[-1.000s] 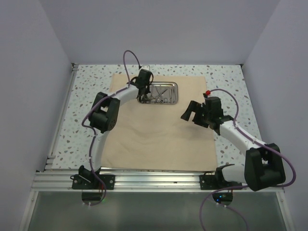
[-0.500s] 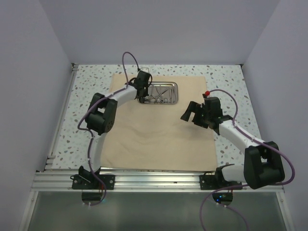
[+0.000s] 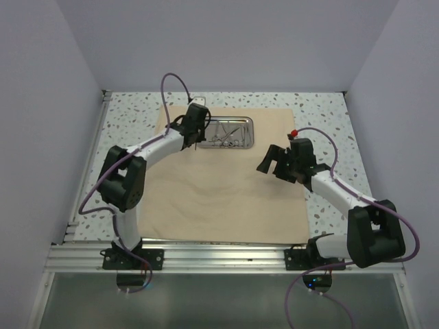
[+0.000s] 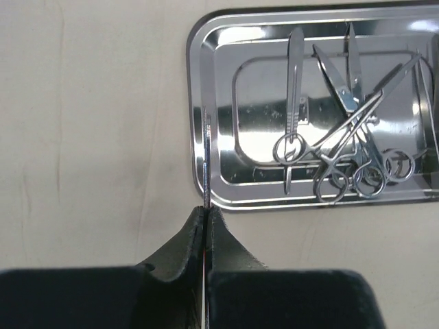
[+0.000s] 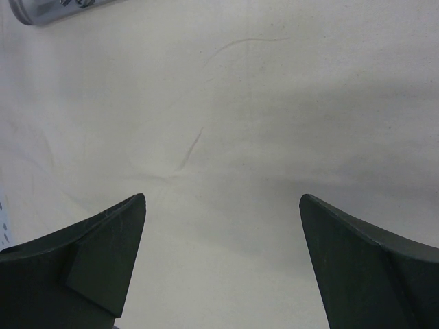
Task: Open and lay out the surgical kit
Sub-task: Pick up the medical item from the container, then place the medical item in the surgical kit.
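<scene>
The beige cloth wrap [image 3: 226, 192] lies spread flat on the table. On its far part sits the shiny steel tray [image 3: 251, 134], holding several silver scissor-like instruments [image 4: 343, 137]. My left gripper [image 4: 206, 208] hangs over the tray's left rim [image 4: 195, 82], shut on a thin steel instrument [image 4: 206, 157] that shows edge-on and sticks out past the fingertips. In the top view that gripper [image 3: 197, 139] is at the tray's left end. My right gripper [image 3: 268, 162] hovers open over bare cloth [image 5: 226, 123], right of the tray, with nothing between its fingers.
The speckled tabletop [image 3: 130, 116] shows around the cloth. A small red object [image 3: 293, 131] sits by the right wrist. An aluminium rail [image 3: 219, 257] runs along the near edge, and white walls close in the sides and back.
The left gripper closed fully on the thin instrument and shifted slightly left at the tray's end, with its elbow swinging out to the left. The right arm stayed still.
</scene>
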`<action>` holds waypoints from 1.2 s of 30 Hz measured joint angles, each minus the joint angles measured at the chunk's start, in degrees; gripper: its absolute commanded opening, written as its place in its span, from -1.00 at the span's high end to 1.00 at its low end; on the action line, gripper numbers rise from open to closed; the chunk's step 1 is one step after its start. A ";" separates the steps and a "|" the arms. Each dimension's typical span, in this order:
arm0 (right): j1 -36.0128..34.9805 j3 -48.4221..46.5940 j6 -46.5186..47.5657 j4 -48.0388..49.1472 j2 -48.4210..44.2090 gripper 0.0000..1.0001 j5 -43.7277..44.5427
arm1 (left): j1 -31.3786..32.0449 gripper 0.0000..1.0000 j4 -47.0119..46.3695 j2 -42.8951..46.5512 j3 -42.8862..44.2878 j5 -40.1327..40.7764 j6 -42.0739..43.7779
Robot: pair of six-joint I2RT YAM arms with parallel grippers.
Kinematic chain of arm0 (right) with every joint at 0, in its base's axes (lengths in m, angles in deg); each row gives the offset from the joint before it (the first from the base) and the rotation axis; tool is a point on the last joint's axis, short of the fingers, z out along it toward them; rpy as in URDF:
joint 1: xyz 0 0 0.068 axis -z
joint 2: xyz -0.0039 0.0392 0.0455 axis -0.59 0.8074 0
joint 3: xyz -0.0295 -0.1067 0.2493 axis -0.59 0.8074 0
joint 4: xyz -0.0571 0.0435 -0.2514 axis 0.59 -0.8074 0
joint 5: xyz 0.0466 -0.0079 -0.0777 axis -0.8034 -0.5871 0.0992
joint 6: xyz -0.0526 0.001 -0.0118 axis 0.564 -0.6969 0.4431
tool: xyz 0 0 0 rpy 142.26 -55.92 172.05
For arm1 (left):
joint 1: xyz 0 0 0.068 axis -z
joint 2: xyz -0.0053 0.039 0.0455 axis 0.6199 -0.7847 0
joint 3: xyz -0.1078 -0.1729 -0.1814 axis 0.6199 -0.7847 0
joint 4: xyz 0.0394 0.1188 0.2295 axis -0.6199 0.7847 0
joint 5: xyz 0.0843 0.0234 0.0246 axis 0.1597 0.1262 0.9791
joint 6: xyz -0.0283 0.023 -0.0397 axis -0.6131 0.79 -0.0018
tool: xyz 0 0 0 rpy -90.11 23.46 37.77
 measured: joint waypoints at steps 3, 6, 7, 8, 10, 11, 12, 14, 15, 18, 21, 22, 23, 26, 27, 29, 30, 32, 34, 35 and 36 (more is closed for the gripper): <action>-0.02 -0.04 0.00 0.00 0.00 -0.97 0.00 | 1.92 1.00 -0.07 3.82 -5.77 2.03 -0.68; -0.24 -0.04 0.00 0.07 0.00 -0.97 0.00 | 4.72 1.00 0.87 7.48 -12.72 4.02 -2.43; -0.33 -0.04 -0.02 0.04 0.00 -0.97 0.00 | 5.62 1.00 1.42 8.74 -15.28 4.44 -3.21; -0.39 -0.04 -0.02 0.04 0.00 -0.97 0.00 | 6.64 1.00 1.70 10.23 -17.99 4.79 -4.15; -0.74 -0.04 -0.02 0.13 0.00 -0.97 0.00 | 8.33 1.00 2.62 13.79 -23.47 5.18 -6.12; -0.96 -0.04 -0.02 0.20 0.00 -0.97 0.00 | 8.90 1.00 3.21 16.09 -26.23 5.55 -7.10; -1.20 -0.04 -0.02 0.22 0.00 -0.97 0.00 | 9.40 1.00 3.74 18.53 -28.79 6.14 -8.28; -1.73 -0.04 -0.02 0.26 0.00 -0.97 -0.02 | 10.12 1.00 4.61 23.23 -32.87 7.13 -10.34; -1.88 -0.04 -0.02 0.24 0.00 -0.97 -0.02 | 10.43 1.00 5.22 25.81 -34.82 7.72 -11.32; -2.38 -0.04 -0.02 0.28 0.00 -0.97 0.00 | 11.45 1.00 5.90 32.52 -40.04 8.70 -14.53; -2.51 -0.04 -0.02 0.26 0.00 -0.97 0.04 | 13.07 1.00 5.73 36.85 -44.96 9.07 -17.59; -2.51 -0.04 0.00 0.26 0.00 -0.97 0.07 | 13.81 1.00 5.62 37.59 -46.49 9.16 -18.69; -2.51 -0.04 0.00 0.26 0.00 -0.97 0.09 | 14.47 1.00 5.66 37.88 -47.84 9.31 -19.91; -2.51 -0.04 0.00 0.24 0.00 -0.97 0.55 | 15.78 0.52 5.81 37.29 -50.84 9.62 -22.67; -2.51 -0.04 0.00 0.24 0.00 -0.97 0.66 | 16.02 0.11 5.64 36.81 -51.28 9.94 -23.56; -2.51 -0.04 0.00 0.24 0.00 -0.97 0.94 | 16.76 -0.36 4.85 36.72 -51.34 10.16 -25.31; -2.51 -0.04 0.00 0.24 0.00 -0.97 1.01 | 17.31 -0.46 4.61 36.70 -51.41 10.45 -26.14; -2.51 -0.04 0.00 0.22 0.00 -0.97 1.03 | 18.67 -0.48 4.87 36.87 -51.43 11.08 -27.54; -2.51 -0.04 0.00 0.24 0.00 -0.97 1.03 | 19.61 -0.54 6.82 37.42 -51.12 11.41 -28.28; -2.51 -0.04 0.00 0.22 0.00 -0.97 1.03 | 19.93 -0.57 8.20 37.90 -50.82 11.65 -28.52; -2.51 -0.04 0.00 0.24 0.00 -0.97 1.01 | 20.13 -0.64 9.77 38.56 -50.21 12.22 -28.61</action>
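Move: Shut on the forceps, my left hand hangs by the tray's near left corner. The bare cloth I am taking the forceps to lies about 25 cm back, 6 cm left and 9 cm below. The tray's middle is some 7 cm ahead and 9 cm right, the scissors about 6 ahead and 12 right; the cloth's near edge runs roughly 10 cm behind the target spot. From my right hand that spot is about 14 cm back and 24 cm left. I carry the still-gripped forceps away from the tray with my left hand, sweeping back about 25 cm and drifting some 6 cm left as I sink about 8 cm to the empty near part of the cloth, the wrist tipping down and turning slightly counter-clockwise. There I open the fingers to about three quarters and let go of the forceps. ##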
